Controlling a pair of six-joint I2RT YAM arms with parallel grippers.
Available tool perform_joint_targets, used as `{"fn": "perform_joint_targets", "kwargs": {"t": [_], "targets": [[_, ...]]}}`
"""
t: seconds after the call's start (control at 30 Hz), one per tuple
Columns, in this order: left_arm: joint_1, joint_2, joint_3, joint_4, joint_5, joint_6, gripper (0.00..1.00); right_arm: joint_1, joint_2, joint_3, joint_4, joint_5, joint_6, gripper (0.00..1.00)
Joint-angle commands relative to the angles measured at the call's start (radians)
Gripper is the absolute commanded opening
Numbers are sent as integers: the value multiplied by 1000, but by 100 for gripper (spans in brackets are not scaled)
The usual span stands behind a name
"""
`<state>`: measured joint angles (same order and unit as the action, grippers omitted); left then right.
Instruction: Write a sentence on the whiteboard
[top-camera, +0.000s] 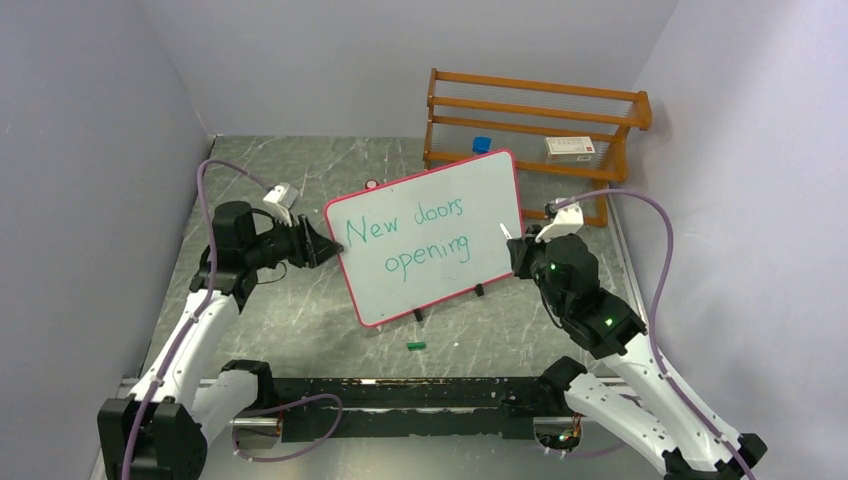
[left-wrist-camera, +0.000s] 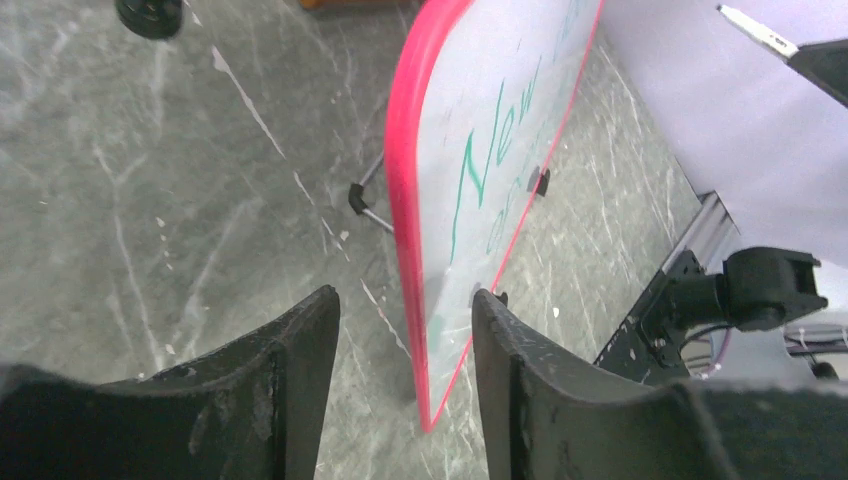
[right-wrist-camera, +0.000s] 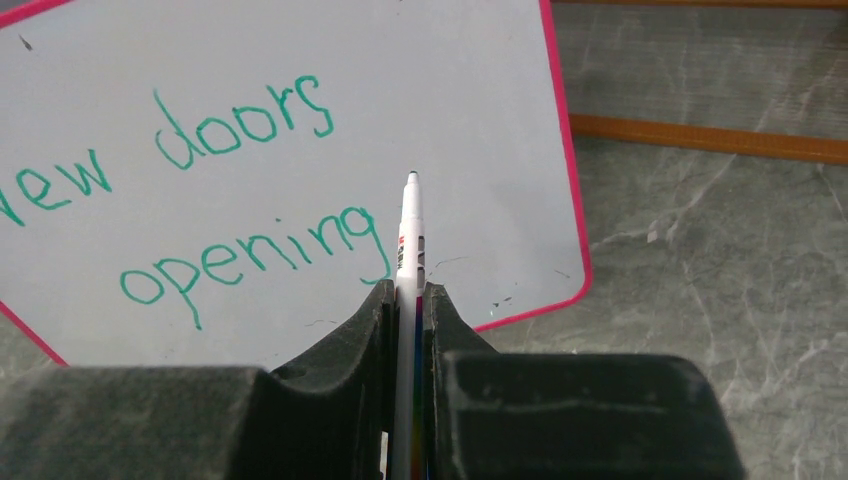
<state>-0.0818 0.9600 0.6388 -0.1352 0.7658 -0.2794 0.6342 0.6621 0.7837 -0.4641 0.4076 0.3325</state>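
The whiteboard (top-camera: 490, 185) stands tilted on its small black feet in the middle of the table, with a pink-red rim. The sentence (top-camera: 415, 235) "New doors opening" runs across it in green, in two lines. My left gripper (top-camera: 335, 243) is at the board's left edge. In the left wrist view this gripper (left-wrist-camera: 403, 293) is open, its jaws standing on either side of the red rim (left-wrist-camera: 400, 150) with gaps. My right gripper (right-wrist-camera: 408, 288) is shut on a white marker (right-wrist-camera: 411, 230). The marker's tip hovers just off the whiteboard (right-wrist-camera: 470, 100), right of "opening" (right-wrist-camera: 250, 260).
A wooden rack (top-camera: 530, 115) stands at the back right with a white box (top-camera: 570, 148) on it and a blue-capped thing (top-camera: 482, 145) beside it. A green cap (top-camera: 416, 346) lies in front of the board. A small pink round thing (top-camera: 372, 184) lies behind it.
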Motion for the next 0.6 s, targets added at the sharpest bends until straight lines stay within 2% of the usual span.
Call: {"fn": "perform_joint_targets", "kwargs": {"t": [0.0,0.13,0.4,0.47,0.57], "targets": [[5,-61,86,-71,-90,-8,58,-7,-46,37,-52,9,-26,0],[3,-123,154,-175,-124,34,65,-7,-104,37,-43,0,-45,0],[-43,-197,243,-360,-150,130,87,-7,-188,18,-35,0,-68,0],[-98,-180,268,-409,-191,149,91,-7,-202,11,-32,2,-70,0],[-237,-155,281,-420,-299,134,91,-7,-217,-4,-28,8,-66,0]]}}
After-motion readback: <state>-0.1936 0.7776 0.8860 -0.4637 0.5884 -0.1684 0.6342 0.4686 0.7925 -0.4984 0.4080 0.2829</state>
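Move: Between the left hand's already parted fingers runs the whiteboard's left edge; the whiteboard's middle lies about 18 cm right, 4 cm ahead and 3 cm lower. The stamp stands roughly 22 cm ahead and 2 cm right, the green cap 16 cm back and 13 cm right, both some 17 cm below. From the right hand, holding the marker, the whiteboard's middle is about 7 cm ahead, 15 cm left and 8 cm below. Lifting clear of the whiteboard's left edge, the left hand rises about 8 cm and, from midway, draws back some 3 cm while its fingers tilt up roughly 10 degrees and spread nearly fully. The right hand keeps its grip on the marker and retreats from the writing: up 4 cm, back and to the right, marker tilting up slightly. ##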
